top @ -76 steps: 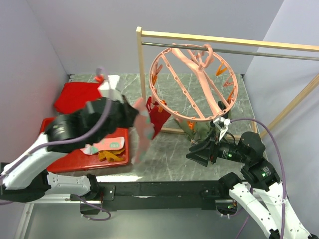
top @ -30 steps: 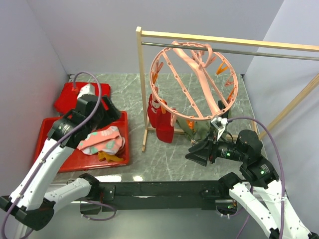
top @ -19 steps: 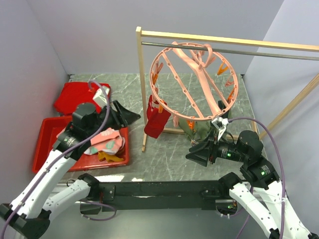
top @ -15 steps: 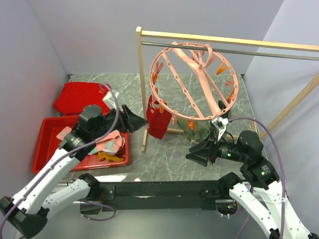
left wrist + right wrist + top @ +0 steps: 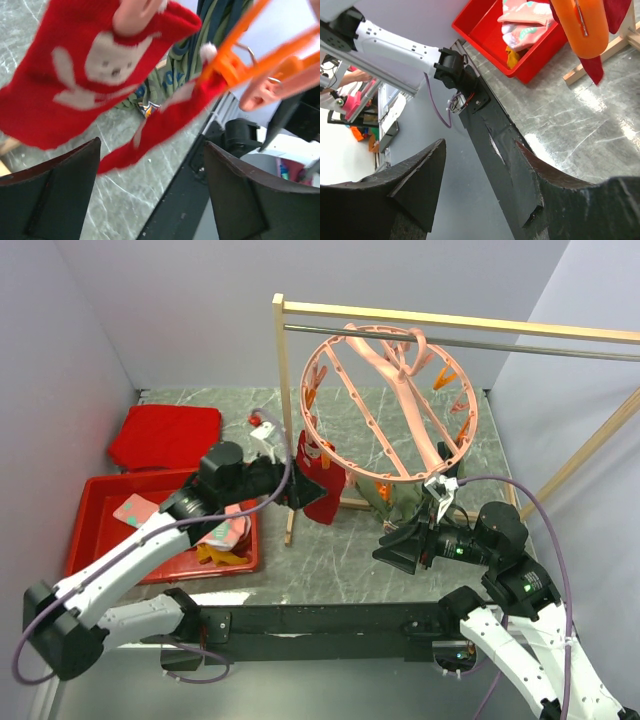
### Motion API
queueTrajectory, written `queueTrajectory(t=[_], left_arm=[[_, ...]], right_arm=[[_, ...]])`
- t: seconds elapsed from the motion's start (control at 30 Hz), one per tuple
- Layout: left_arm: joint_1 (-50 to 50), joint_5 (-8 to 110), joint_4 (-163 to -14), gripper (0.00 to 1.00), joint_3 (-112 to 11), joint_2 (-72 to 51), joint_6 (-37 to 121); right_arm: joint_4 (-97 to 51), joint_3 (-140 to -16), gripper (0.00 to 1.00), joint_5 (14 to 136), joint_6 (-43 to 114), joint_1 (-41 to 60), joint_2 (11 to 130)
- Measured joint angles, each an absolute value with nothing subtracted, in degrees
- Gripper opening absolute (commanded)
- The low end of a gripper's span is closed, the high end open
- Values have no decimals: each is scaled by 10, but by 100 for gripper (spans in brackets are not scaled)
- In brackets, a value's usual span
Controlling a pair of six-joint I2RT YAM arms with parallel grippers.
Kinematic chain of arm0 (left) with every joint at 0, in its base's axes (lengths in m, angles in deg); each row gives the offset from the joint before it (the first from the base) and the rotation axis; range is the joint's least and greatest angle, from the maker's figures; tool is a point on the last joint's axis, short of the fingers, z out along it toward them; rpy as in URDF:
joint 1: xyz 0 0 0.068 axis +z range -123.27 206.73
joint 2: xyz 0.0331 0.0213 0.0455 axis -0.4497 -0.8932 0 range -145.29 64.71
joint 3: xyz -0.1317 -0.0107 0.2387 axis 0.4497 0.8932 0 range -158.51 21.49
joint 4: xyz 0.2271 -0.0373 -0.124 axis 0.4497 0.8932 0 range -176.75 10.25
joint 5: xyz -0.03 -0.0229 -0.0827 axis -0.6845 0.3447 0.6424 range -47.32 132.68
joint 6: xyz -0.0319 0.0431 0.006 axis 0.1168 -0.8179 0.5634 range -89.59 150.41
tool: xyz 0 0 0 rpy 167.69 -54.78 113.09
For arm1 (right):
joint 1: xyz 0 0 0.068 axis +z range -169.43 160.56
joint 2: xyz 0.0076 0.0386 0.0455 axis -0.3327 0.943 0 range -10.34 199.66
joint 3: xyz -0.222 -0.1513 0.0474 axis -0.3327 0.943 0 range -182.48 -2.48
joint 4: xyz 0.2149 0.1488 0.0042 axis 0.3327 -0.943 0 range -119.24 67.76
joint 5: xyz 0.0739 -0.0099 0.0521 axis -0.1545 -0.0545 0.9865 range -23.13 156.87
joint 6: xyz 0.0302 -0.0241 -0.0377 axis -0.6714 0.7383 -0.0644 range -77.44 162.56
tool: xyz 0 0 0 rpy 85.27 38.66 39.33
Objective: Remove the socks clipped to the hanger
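Observation:
The salmon-pink round hanger (image 5: 396, 478) hangs by its hook from the rack's metal rail. Two red socks (image 5: 322, 483) dangle from clips on its left rim, and a dark olive sock (image 5: 396, 502) hangs lower behind. My left gripper (image 5: 298, 490) is open right beside the red socks. In the left wrist view a red sock with a white bunny (image 5: 95, 65) and a second red sock (image 5: 170, 117) under an orange clip (image 5: 229, 61) hang just ahead of the wide-apart fingers of the left gripper (image 5: 150, 165); nothing is gripped. My right gripper (image 5: 396, 550) is open and empty below the hanger's right side.
A red tray (image 5: 90, 530) at the left holds pink-and-teal socks (image 5: 226, 529) and a mustard one (image 5: 214, 555). A flat red slab (image 5: 165, 435) lies behind it. The wooden rack's post (image 5: 283, 420) stands between the tray and the hanger.
My left arm has swung right from over the red tray to the red socks, its jaws opening wide. The pink sock lies in the tray. The right arm is still.

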State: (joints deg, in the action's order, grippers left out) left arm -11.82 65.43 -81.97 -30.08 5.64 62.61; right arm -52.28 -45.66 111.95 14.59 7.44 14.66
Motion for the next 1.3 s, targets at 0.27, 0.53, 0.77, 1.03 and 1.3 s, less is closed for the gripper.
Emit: queueTrajectory(t=[0.27, 0.53, 0.77, 1.03, 1.3], left_arm=[[-153, 663, -831, 29, -329, -17, 611], [-215, 674, -844, 10, -328, 2, 651], [-270, 665, -844, 9, -330, 39, 692], [-324, 653, -843, 9, -371, 28, 719], [-359, 663, -841, 9, -428, -5, 721]], right_arm=[[-525, -471, 61, 1119, 152, 74, 153], [-525, -472, 66, 1115, 154, 74, 154], [-522, -472, 86, 1108, 151, 74, 154], [-515, -472, 100, 1108, 142, 74, 148], [-506, -472, 93, 1122, 138, 74, 144]])
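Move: Just off the left fingertips, about 3 cm to their right and 2 cm ahead, hangs the nearer red sock, its middle some 2 cm higher. The orange clip holding it is about 10 cm above the hand, 2 cm to the right and level fore and aft. The bunny-faced red sock hangs 6 cm ahead, 1 cm left and 4 cm up. From the right hand, the nearer red sock is about 13 cm ahead, 12 cm left and slightly higher. Closing on the lower part of the nearer red sock after easing about 3 cm right and slightly down, the left hand pinches it and draws it back some 13 cm, also right and up, turning about 25 degrees clockwise as it brings the sock to the right hand. The right hand stays nearly in place, opens from partly to fully open and rises 1.5 cm. ##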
